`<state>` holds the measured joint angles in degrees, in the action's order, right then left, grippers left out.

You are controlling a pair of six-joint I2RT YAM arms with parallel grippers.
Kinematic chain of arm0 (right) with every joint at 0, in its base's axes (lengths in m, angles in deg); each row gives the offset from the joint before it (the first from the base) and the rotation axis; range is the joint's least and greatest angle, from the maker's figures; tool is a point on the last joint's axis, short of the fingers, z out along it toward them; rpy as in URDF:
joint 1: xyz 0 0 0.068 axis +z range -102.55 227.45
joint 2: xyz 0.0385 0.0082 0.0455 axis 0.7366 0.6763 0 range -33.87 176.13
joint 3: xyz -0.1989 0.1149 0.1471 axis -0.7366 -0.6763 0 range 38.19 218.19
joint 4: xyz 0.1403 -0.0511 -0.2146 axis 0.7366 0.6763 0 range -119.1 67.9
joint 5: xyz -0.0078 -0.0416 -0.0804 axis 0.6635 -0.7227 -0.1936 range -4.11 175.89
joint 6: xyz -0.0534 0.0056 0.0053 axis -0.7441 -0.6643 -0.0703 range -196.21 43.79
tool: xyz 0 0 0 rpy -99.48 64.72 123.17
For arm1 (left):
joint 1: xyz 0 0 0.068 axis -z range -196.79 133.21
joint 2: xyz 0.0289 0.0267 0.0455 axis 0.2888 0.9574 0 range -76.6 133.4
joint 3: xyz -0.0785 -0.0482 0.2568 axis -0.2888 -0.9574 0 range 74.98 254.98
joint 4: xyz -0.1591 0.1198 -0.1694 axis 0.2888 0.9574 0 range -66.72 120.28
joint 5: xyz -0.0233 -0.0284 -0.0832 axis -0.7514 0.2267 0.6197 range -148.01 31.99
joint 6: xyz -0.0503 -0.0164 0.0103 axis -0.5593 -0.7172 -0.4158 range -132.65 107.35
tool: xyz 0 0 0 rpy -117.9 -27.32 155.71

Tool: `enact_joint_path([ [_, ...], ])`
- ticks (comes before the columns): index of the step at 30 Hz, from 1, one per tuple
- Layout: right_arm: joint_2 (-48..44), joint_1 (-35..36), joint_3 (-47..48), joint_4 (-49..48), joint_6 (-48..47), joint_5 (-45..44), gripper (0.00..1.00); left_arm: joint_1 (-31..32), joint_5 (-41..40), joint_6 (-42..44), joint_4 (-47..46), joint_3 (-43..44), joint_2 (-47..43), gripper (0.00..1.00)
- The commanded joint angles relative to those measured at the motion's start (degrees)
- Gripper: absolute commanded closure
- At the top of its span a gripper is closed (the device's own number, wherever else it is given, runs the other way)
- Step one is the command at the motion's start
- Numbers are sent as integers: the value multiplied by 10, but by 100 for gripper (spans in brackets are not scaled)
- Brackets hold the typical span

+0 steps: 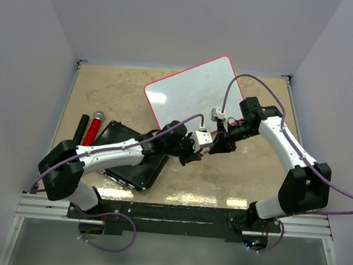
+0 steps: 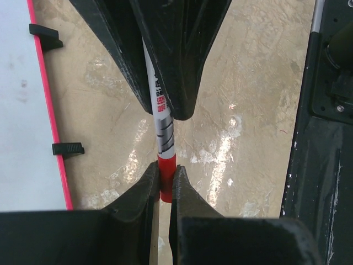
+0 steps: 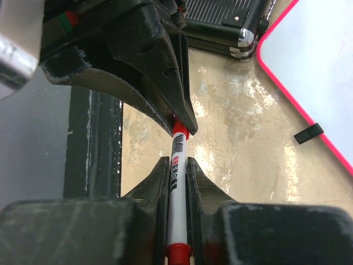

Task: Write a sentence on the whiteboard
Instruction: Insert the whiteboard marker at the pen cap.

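Observation:
The whiteboard [image 1: 194, 91], white with a thin red rim, lies tilted at the table's back middle; its face looks blank, and the sentence is out of view. Both grippers meet in front of it over bare tabletop, holding one marker [image 2: 164, 132] between them. My left gripper [image 2: 165, 179] is shut on the marker's red end. My right gripper [image 3: 177, 168] is shut on its white printed barrel [image 3: 177, 221]. From above, the left gripper [image 1: 197, 151] and right gripper [image 1: 216, 145] face each other tip to tip.
A black ribbed slab [image 1: 132, 158] lies under the left forearm. A red microphone [image 1: 93, 128] and a black cylinder [image 1: 80, 129] lie at the far left. The board's black clips [image 2: 67, 148] sit on its near edge. Grey walls enclose the table.

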<state>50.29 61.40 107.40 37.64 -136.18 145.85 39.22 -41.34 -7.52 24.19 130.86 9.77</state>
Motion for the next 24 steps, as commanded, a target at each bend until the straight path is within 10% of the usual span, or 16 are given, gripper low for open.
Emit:
enact_joint_path([
  [1,-9,6,0,-5,20,26,100,-5,6,10,-31,6,4,100],
  [24,-88,-75,67,23,-7,31,100,-20,-47,96,56,-154,-110,100],
])
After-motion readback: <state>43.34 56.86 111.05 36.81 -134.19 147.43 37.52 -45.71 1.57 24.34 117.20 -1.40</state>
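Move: The pen cap is already pinched in the left fingers, still seated on the marker; the marker's body, gripped by the right hand, begins about 5 cm to the left hand's right and 3 cm higher. The nearer black clip on the board's edge is some 10 cm ahead, 2 cm left and 11 cm down, the black case's middle about 28 cm left, level fore and aft, 10 cm down. From the right hand the cap lies about 5 cm left, 1 cm back, 3 cm below. The capped marker is carried up about 4 cm by both hands as they tug at it, each keeping its grip. The left hand tips its fingers some 10 degrees, then swings left towards the black case and down about 6 cm, taking the cap away from the marker, while the right rises a little further and at the end eases forward and right with the body. ##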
